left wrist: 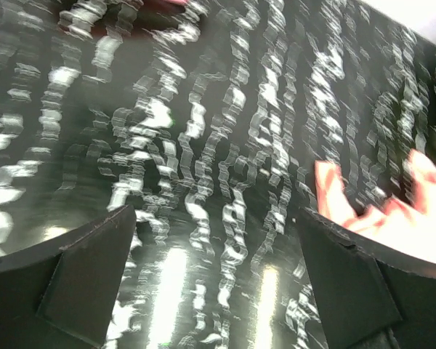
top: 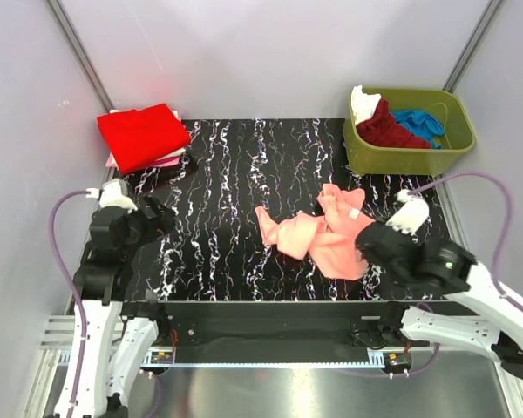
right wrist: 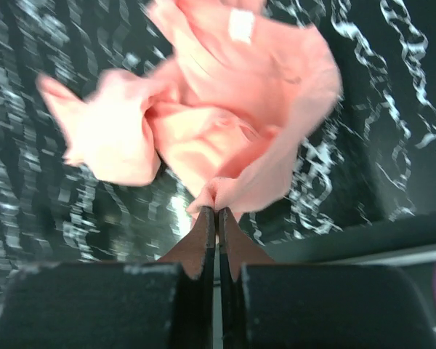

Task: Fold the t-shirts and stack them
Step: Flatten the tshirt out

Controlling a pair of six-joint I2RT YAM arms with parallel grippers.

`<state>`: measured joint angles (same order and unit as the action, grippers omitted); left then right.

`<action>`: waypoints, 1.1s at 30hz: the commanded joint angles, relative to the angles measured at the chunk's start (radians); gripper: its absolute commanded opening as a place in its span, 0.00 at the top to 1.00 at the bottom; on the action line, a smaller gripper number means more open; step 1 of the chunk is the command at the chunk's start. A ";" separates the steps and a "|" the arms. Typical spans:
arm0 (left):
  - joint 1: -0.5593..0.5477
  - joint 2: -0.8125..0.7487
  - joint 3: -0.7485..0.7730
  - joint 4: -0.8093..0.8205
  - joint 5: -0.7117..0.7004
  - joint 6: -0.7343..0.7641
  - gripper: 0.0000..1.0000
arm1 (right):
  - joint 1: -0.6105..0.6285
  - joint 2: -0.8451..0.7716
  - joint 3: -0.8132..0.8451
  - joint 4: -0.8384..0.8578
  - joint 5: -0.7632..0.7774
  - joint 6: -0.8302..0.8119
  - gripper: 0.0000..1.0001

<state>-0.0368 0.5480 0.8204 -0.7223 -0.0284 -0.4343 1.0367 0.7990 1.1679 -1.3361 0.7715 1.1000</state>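
A salmon-pink t-shirt (top: pixel 318 231) lies crumpled on the black marbled table (top: pixel 227 174), right of the middle. My right gripper (top: pixel 363 250) is at the shirt's near right edge. In the right wrist view the gripper (right wrist: pixel 218 212) is shut on a pinched fold of the salmon-pink t-shirt (right wrist: pixel 225 109), which bunches up beyond the tips. My left gripper (top: pixel 161 218) hovers over the table's left side, well apart from the shirt. Its jaws stand open (left wrist: pixel 218 269) with only tabletop between them, and the shirt (left wrist: pixel 392 218) shows at the far right of that view.
A folded bright red t-shirt (top: pixel 142 135) tops a small stack at the back left, with a pale pink one (top: pixel 170 160) under it. An olive-green tub (top: pixel 458 135) at the back right holds dark red (top: pixel 392 129), blue (top: pixel 423 122) and white (top: pixel 363 103) shirts.
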 commanded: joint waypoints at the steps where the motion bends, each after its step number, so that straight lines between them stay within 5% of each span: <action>1: -0.063 0.059 -0.038 0.139 0.150 -0.053 0.01 | 0.003 -0.037 -0.062 -0.020 -0.030 0.031 1.00; 4: -0.217 0.130 -0.066 0.199 0.102 -0.090 0.01 | 0.003 -0.055 -0.140 0.044 -0.095 0.031 1.00; 9: -0.631 0.331 0.008 0.227 -0.166 -0.135 0.01 | 0.003 -0.077 -0.310 0.238 -0.242 0.030 1.00; 14: -0.832 0.585 0.042 0.366 -0.147 -0.210 0.01 | 0.003 -0.037 -0.356 0.308 -0.282 0.026 1.00; 20: -0.986 0.864 0.204 0.429 -0.194 -0.202 0.01 | 0.005 -0.044 -0.356 0.298 -0.259 0.014 1.00; 33: -1.060 1.348 0.715 0.255 -0.295 -0.084 0.01 | 0.005 -0.119 -0.372 0.250 -0.248 0.032 1.00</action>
<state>-1.0863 1.8400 1.4475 -0.4175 -0.2455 -0.5552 1.0389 0.6903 0.7998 -1.0756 0.5041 1.1076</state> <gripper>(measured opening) 0.987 0.014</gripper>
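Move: The t-shirt's middle lies about 42 cm to the right of my left hand, 4 cm ahead and some 22 cm below; its loose left flap starts nearer, roughly 27 cm right and 6 cm ahead. My right hand already holds a raised corner; from it the shirt's middle is about 10 cm ahead, 12 cm left and 24 cm down. The table's front edge is some 8 cm behind and 24 cm below my right hand, straight back. I swing my left hand, fingers wide open, about 40 cm to the right over the loose flap towards the t-shirt's middle, sinking some 10 cm and turning it clockwise about 45 degrees as the fingers tip down, still clear of the cloth. Meanwhile my right hand keeps its pinch on the corner and lowers it, drifting a little left, then eases to a near stop. ##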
